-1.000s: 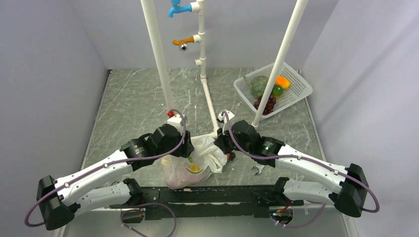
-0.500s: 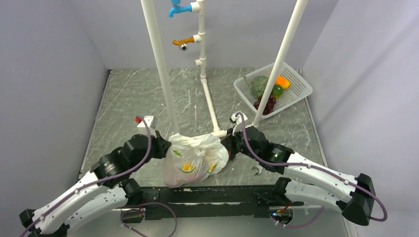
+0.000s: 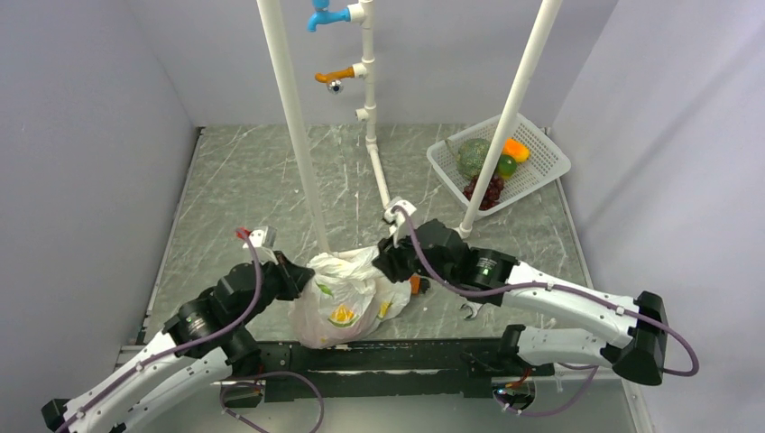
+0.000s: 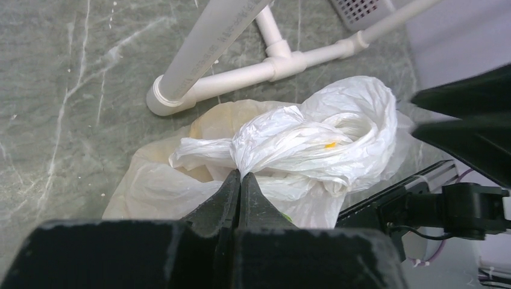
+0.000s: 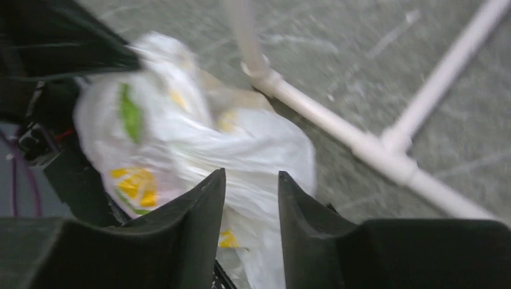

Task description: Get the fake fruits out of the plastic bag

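The plastic bag (image 3: 347,293) lies bunched near the table's front edge, white with lemon prints. My left gripper (image 3: 302,273) sits at its left side, shut on a twisted fold of the bag's top (image 4: 283,141); in the left wrist view the left gripper (image 4: 240,174) pinches the film with its fingers pressed together. My right gripper (image 3: 383,262) hovers over the bag's right side. In the right wrist view the right gripper (image 5: 251,174) is open, with the bag (image 5: 181,126) beyond the gap. The fake fruits are hidden inside the bag. A small orange bit (image 3: 415,285) shows at its right edge.
A white pipe frame has slanted posts (image 3: 298,135) (image 3: 510,117) and a floor pipe (image 3: 383,194) ending just behind the bag. A white basket (image 3: 541,162) at the back right holds a green melon, dark grapes and an orange piece. A small wrench (image 3: 469,311) lies beside the right arm.
My left arm swung from over the bag to its left side and shut on the bag's top. My right gripper opened and shifted left over the bag.
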Robot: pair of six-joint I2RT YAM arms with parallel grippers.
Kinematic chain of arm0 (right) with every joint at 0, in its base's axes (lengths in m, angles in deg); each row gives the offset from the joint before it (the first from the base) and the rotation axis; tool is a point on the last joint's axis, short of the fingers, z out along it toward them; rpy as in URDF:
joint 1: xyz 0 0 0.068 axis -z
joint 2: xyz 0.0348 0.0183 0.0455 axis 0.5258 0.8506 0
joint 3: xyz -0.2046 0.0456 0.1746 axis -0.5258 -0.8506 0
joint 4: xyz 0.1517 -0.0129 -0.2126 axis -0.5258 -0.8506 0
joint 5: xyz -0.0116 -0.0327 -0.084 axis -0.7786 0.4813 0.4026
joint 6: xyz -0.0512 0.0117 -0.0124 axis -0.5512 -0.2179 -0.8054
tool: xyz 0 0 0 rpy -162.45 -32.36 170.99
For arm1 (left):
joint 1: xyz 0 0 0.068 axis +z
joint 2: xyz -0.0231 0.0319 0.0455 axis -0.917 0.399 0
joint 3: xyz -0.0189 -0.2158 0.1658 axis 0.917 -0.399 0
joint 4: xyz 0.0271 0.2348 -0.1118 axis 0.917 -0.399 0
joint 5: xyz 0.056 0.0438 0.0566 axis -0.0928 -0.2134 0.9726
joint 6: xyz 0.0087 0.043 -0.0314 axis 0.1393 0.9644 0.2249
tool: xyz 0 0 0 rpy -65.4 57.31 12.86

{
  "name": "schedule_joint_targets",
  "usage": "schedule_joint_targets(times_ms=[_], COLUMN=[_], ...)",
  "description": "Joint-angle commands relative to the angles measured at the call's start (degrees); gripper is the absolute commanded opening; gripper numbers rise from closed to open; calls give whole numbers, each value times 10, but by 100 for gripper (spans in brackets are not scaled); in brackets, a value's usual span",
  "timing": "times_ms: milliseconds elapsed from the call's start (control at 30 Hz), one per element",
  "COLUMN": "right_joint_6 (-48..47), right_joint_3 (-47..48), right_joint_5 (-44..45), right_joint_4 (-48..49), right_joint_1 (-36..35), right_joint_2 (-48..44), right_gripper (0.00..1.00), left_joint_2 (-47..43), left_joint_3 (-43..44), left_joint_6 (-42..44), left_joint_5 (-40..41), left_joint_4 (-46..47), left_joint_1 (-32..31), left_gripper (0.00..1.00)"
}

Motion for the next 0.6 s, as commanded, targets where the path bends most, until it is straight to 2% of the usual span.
schedule_joint_targets(times_ms=[0, 100, 267, 500, 567], right_joint_6=[-88, -119, -129, -123, -115], right_joint_3=[77, 109, 111, 131, 121], right_joint_5=[49, 93, 153, 265, 297], right_joint_4=[-1, -22, -15, -47, -39], right_joint_1=[-91, -140, -160, -171, -171], right_joint_2=[26, 70, 121, 199, 196], right_gripper=[48, 60, 74, 75, 70], left_joint_2=[72, 100, 105, 83, 77], left_joint_3=[45, 50, 47, 36, 34], left_joint_6=[4, 8, 9, 1, -2], left_joint_5=[-22, -35, -41, -21, -18], left_joint_4=[3, 18, 23, -4, -11], left_joint_1=[2, 2, 2, 2, 3], left_gripper=[0, 0, 0, 0, 0])
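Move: The bunched plastic neck of the bag lies about 7 cm to the right hand's left, 1 cm back and 5 cm below; the bag's fruit-filled body sags some 8 cm back, 8 cm left and 12 below. The black-orange clip is about 9 cm to its right, 6 cm back, and the white pipe tee 4 cm right, 4 cm ahead, both some 18 cm below. From the left hand, the neck's middle is roughly 7 cm right, level fore-and-aft, 3 cm below. Left, back and up in an arc of about 6 cm across, the right hand swings over the bag's neck while its fingers spread wide, then sinks some 8 cm and eases forward, tipping its fingers further down until they straddle the bunched plastic, still open. The left hand keeps its pinch on the neck's end, dipping slightly and shifting right. ##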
